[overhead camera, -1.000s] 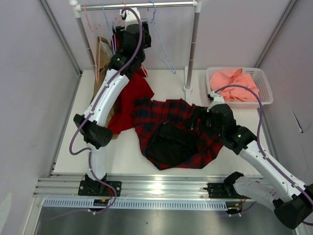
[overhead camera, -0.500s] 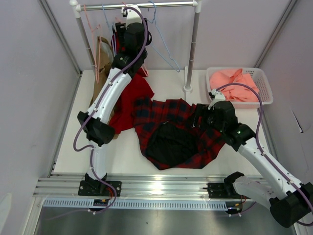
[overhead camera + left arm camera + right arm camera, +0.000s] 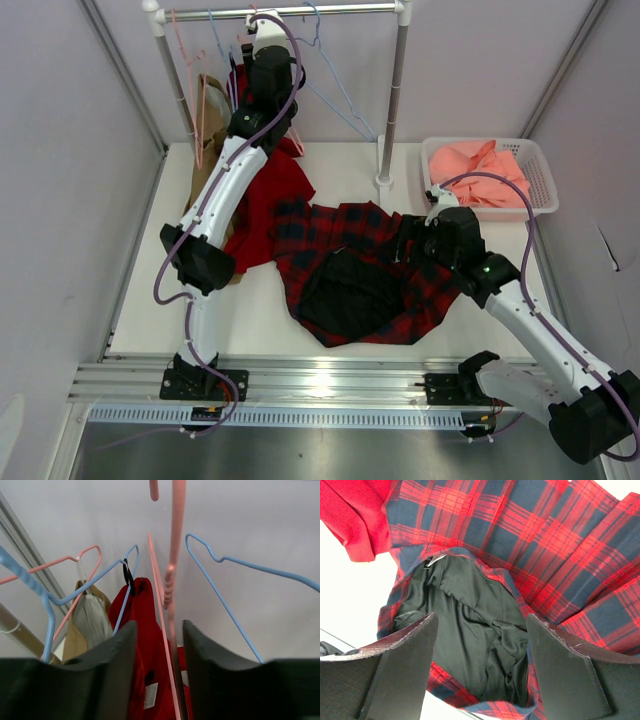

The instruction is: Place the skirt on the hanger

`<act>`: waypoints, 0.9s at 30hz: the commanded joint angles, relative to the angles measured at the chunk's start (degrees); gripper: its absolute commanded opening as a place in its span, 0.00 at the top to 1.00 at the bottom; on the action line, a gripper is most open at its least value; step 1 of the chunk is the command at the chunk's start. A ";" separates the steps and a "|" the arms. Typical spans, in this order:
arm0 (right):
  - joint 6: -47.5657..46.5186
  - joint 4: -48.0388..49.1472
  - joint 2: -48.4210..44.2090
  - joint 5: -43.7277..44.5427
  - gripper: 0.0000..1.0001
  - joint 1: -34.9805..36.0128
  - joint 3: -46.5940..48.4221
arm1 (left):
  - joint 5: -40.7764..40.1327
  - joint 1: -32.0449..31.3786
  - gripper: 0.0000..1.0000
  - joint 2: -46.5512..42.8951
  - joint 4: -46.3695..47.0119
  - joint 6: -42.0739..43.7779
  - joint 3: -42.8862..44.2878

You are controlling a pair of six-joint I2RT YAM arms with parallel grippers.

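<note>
The plaid skirt (image 3: pixel 345 232) lies spread on the table, its black lining (image 3: pixel 350 295) turned up. My right gripper (image 3: pixel 410 245) hovers open over it; in the right wrist view the lining (image 3: pixel 470 615) and plaid cloth (image 3: pixel 535 535) lie below the wide-apart jaws of the right gripper (image 3: pixel 480 625), which hold nothing. My left gripper (image 3: pixel 262 30) is raised to the clothes rail. In the left wrist view the pink hanger (image 3: pixel 172 555) hangs with its twisted neck and one wire running down between the jaws of the left gripper (image 3: pixel 159 630), with a gap on both sides.
The rail (image 3: pixel 330 10) on its post (image 3: pixel 393 110) carries light-blue hangers (image 3: pixel 340 110), another pink one (image 3: pixel 185 60), a plain red garment (image 3: pixel 270 200) and a tan one (image 3: pixel 205 130). A white basket (image 3: pixel 540 165) with salmon cloth stands at the right.
The left arm has moved slightly sideways at the rail and its jaws have narrowed around the pink hanger. A light-blue hanger has swung right. The right arm barely moved.
</note>
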 commanded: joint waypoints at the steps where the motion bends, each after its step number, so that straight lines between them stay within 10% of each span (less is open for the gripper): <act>1: -0.88 3.05 0.31 -1.11 0.24 -0.33 -0.47 | -0.12 0.44 0.58 0.28 2.36 1.36 2.82; 9: -0.88 3.40 0.40 -1.81 0.25 -0.42 -0.47 | 0.76 0.44 0.99 -1.47 1.83 1.27 3.61; 27: -0.97 3.49 0.05 -2.86 0.26 -0.77 -0.21 | -1.52 0.09 1.00 -5.96 0.43 3.56 2.38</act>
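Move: The pink hanger's slanting wire, just below its twisted neck, already stands between my left hand's half-open fingers, within a centimetre or so of midway. The rod is about 8 cm above that hand and 4 cm ahead. One blue hanger hangs roughly 11 cm to its right and 3 cm farther out, another some 9 cm to its left and 3 cm ahead. From my right hand the pink hanger is about 28 cm ahead, 27 cm left and 22 cm up. I finish closing my left fingers from half open, pinching the pink hanger's wire just under the neck while the hand holds its place. Keeping that grip, I ease the hand up about 1 cm towards the rod, drawing back only slightly at the end, with the wrist hardly turning. ##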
